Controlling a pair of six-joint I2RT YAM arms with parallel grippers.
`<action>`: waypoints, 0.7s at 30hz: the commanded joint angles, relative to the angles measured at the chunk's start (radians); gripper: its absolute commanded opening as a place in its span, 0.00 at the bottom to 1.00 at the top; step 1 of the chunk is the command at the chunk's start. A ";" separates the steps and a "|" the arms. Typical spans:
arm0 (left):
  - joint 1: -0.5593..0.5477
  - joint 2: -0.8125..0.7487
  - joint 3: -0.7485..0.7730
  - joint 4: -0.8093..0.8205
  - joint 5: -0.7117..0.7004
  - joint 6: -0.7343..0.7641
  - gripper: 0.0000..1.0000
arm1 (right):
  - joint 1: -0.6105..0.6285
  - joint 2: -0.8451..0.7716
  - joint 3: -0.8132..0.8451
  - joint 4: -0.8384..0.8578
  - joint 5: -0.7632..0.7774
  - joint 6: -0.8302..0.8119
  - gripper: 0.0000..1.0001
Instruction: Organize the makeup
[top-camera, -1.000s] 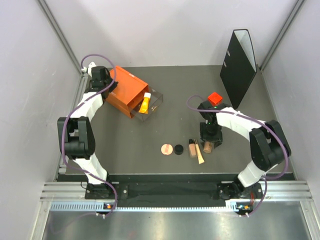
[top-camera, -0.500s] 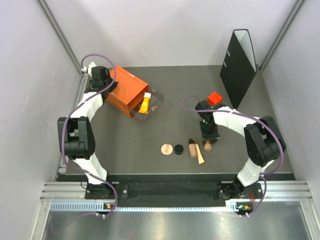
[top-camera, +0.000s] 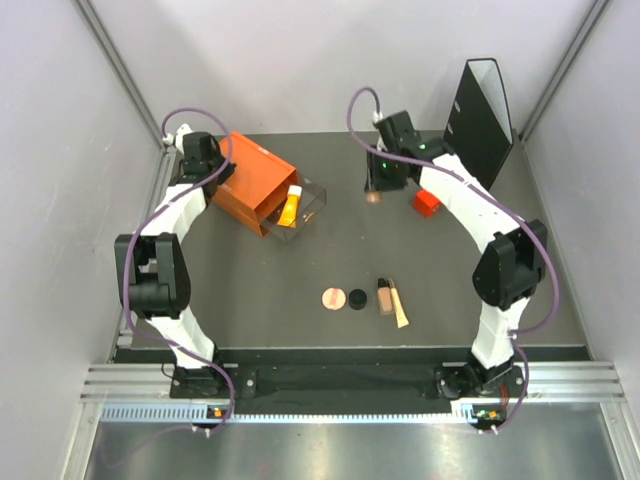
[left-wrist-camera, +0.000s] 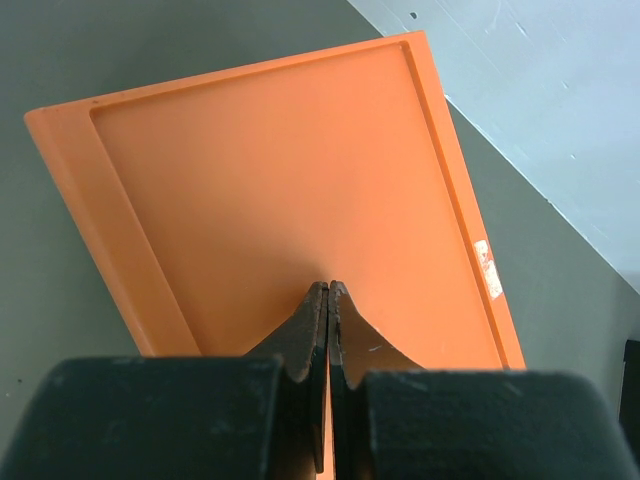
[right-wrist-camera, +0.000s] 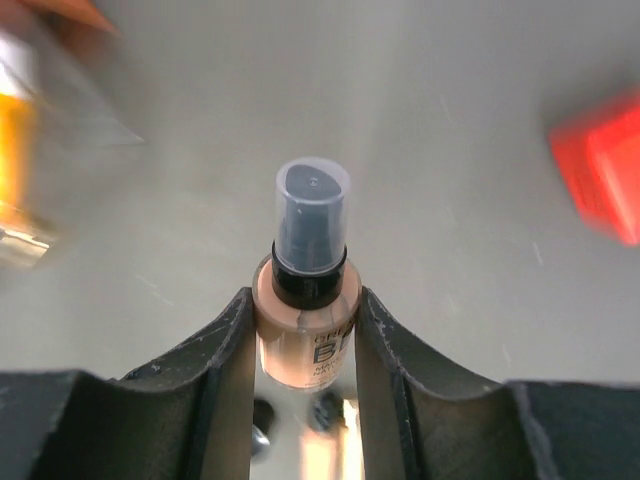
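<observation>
My right gripper (top-camera: 376, 190) (right-wrist-camera: 305, 312) is shut on a beige dark-capped bottle (right-wrist-camera: 305, 325), held above the table at the far middle. On the table near the front lie a round pink disc (top-camera: 333, 298), a small black disc (top-camera: 357, 299), another beige bottle (top-camera: 385, 297) and a beige stick (top-camera: 400, 310). An orange tube with a white cap (top-camera: 290, 208) lies in the clear drawer (top-camera: 310, 203) pulled out of the orange box (top-camera: 250, 185). My left gripper (top-camera: 205, 160) (left-wrist-camera: 329, 288) is shut with its tips against the top of the orange box (left-wrist-camera: 270, 180).
A small red cube (top-camera: 427, 204) (right-wrist-camera: 600, 175) sits just right of the held bottle. A black file holder (top-camera: 478, 120) stands upright at the far right. Grey walls close in the table on three sides.
My right arm has lifted the beige bottle from the front group and carried it far and left, past the red cube. The left arm has not moved.
</observation>
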 joint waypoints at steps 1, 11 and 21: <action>-0.006 0.067 -0.009 -0.204 -0.008 0.020 0.00 | 0.004 0.083 0.251 0.010 -0.119 0.016 0.00; -0.006 0.089 0.033 -0.205 -0.006 0.020 0.00 | 0.025 0.206 0.305 0.327 -0.487 0.319 0.00; -0.006 0.097 0.030 -0.207 -0.003 0.029 0.00 | 0.062 0.378 0.412 0.493 -0.597 0.566 0.00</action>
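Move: The open clear drawer, where the foundation bottle in the right gripper is to go, lies about 15 cm to the left of the right hand, 7 cm ahead and some 14 cm below. The yellow tube in that drawer is about 19 cm left and 6 cm ahead, the orange box roughly 30 cm left and 9 cm ahead, and the red block about 16 cm right and 10 cm ahead. From the left hand the drawer lies some 17 cm right, 5 cm back and 13 cm below. Carry the foundation bottle left about 16 cm with the right gripper until it is over the open drawer beside the yellow tube. Go up and about 5 cm forward at first, then let the hand sink a few centimetres while still travelling left. Roll the wrist some 40 degrees so the fingertips swing left towards the drawer, and keep the grip on the bottle. ##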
